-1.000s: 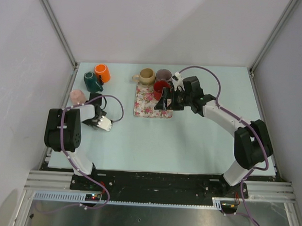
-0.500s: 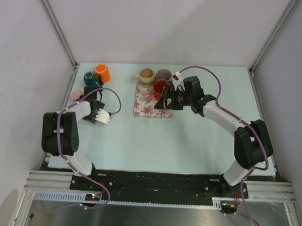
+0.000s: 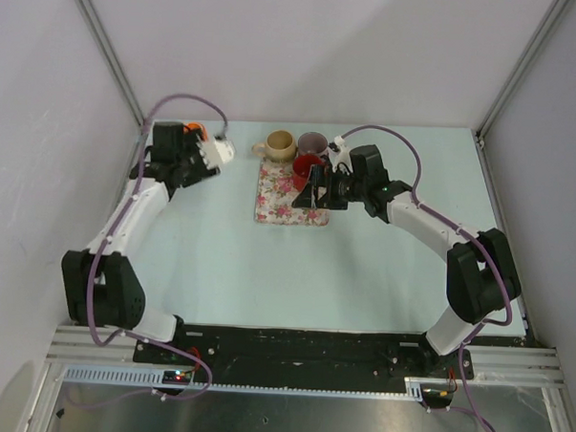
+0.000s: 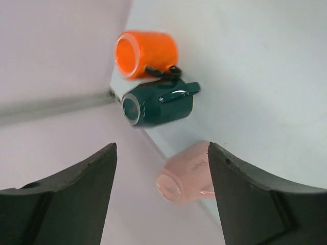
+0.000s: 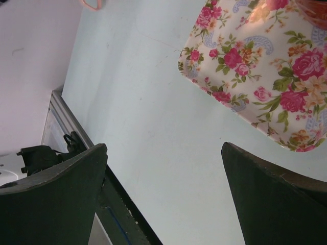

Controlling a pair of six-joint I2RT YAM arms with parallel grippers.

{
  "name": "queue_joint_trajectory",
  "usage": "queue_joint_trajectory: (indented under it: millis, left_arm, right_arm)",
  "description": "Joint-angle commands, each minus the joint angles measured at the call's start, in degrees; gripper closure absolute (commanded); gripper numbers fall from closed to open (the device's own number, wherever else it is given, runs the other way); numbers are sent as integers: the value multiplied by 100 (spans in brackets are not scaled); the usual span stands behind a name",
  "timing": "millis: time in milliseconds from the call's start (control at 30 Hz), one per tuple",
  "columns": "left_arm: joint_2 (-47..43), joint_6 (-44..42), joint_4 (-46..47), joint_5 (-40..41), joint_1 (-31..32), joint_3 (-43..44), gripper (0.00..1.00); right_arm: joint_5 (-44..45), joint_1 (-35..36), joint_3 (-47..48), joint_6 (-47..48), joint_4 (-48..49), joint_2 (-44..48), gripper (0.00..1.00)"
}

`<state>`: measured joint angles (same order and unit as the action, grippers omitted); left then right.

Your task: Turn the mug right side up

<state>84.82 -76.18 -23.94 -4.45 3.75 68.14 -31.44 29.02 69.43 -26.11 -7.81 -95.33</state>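
In the left wrist view an orange mug (image 4: 145,53) and a dark teal mug (image 4: 159,104) stand upside down by the left wall. A pink mug (image 4: 186,176) shows blurred below them, its flat round end facing the camera. My left gripper (image 4: 162,148) hangs open above the pink mug, touching nothing. From the top view this gripper (image 3: 178,165) is at the back left corner. Only the orange mug's rim (image 3: 191,129) shows there, and the pink mug is hidden. My right gripper (image 3: 313,193) (image 5: 163,146) stands open and empty over the floral mat's edge.
A floral mat (image 3: 279,201) (image 5: 265,76) lies mid-table at the back. On or by its far edge stand a tan mug (image 3: 280,145), a grey mug (image 3: 313,142) and a red mug (image 3: 305,165). The left wall (image 4: 51,61) runs close beside the left mugs.
My left arm swung from beside the pink mug to the back left corner, over the orange and teal mugs, and its jaws opened wider. The right arm stayed still.
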Motion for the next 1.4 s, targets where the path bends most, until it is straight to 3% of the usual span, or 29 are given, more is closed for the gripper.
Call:
queue_joint_trajectory:
  millis: [0,100,167,267,400,633,900,1067,1133,1200,1267,1367]
  left_arm:
    - [-455,5802,13,918,-454,452,24]
    - [-673,8488,86,1122,-1286,-6,24]
    - [-751,9235,255,1471,-1543,-449,24]
    - [-683,9633,519,2049,-1613,-828,23]
    - [-184,9706,593,2531,-1641,-943,23]
    - [983,9586,598,2622,-1682,-624,27]
    - [1589,9400,628,2457,-1683,-265,55]
    - [1641,9253,668,2317,-1684,-137,49]
    - [1696,9187,689,2372,-1689,-67,52]
    - [1782,9127,687,2348,-1701,10,66]
    - [1821,9092,682,2147,-1715,27,89]
    - [1633,9098,679,1843,-1733,-56,98]
  right_arm:
    - [-66,-3,9,-22,135,270,0]
    - [-50,13,9,-25,151,277,1]
    - [-58,29,9,-21,158,295,1]
    - [-31,48,9,-3,122,353,1]
    - [62,71,9,18,57,460,1]
    - [204,77,9,186,-203,614,0]
    - [304,77,9,285,-389,712,1]
    - [250,78,9,292,-371,662,1]
    - [230,74,9,282,-335,633,1]
    - [227,66,9,266,-284,624,1]
    - [253,62,9,243,-269,639,1]
    - [333,30,9,199,-289,707,0]
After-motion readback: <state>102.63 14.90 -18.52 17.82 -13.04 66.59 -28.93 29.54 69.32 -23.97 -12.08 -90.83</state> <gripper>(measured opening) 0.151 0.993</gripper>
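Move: The pink mug, upside down, stands about 16 cm to the left hand's left, level with it in reach and some 15 cm below. The green mug is about 8 cm farther out than the pink mug and 6 cm to its right; the orange mug lies roughly 14 cm ahead of the hand and 6 cm left. From the right hand, the pink mug is about 45 cm left, 9 cm farther out and 13 cm lower. Swinging left about 14 cm with a small rise and some drawing back, the left hand turns roughly 90 degrees counter-clockwise, then sinks steeply to the near side of the pink mug. Low down it eases forward about 3 cm while the open fingers close and pinch the mug's handle, pointing down, forward and left. ##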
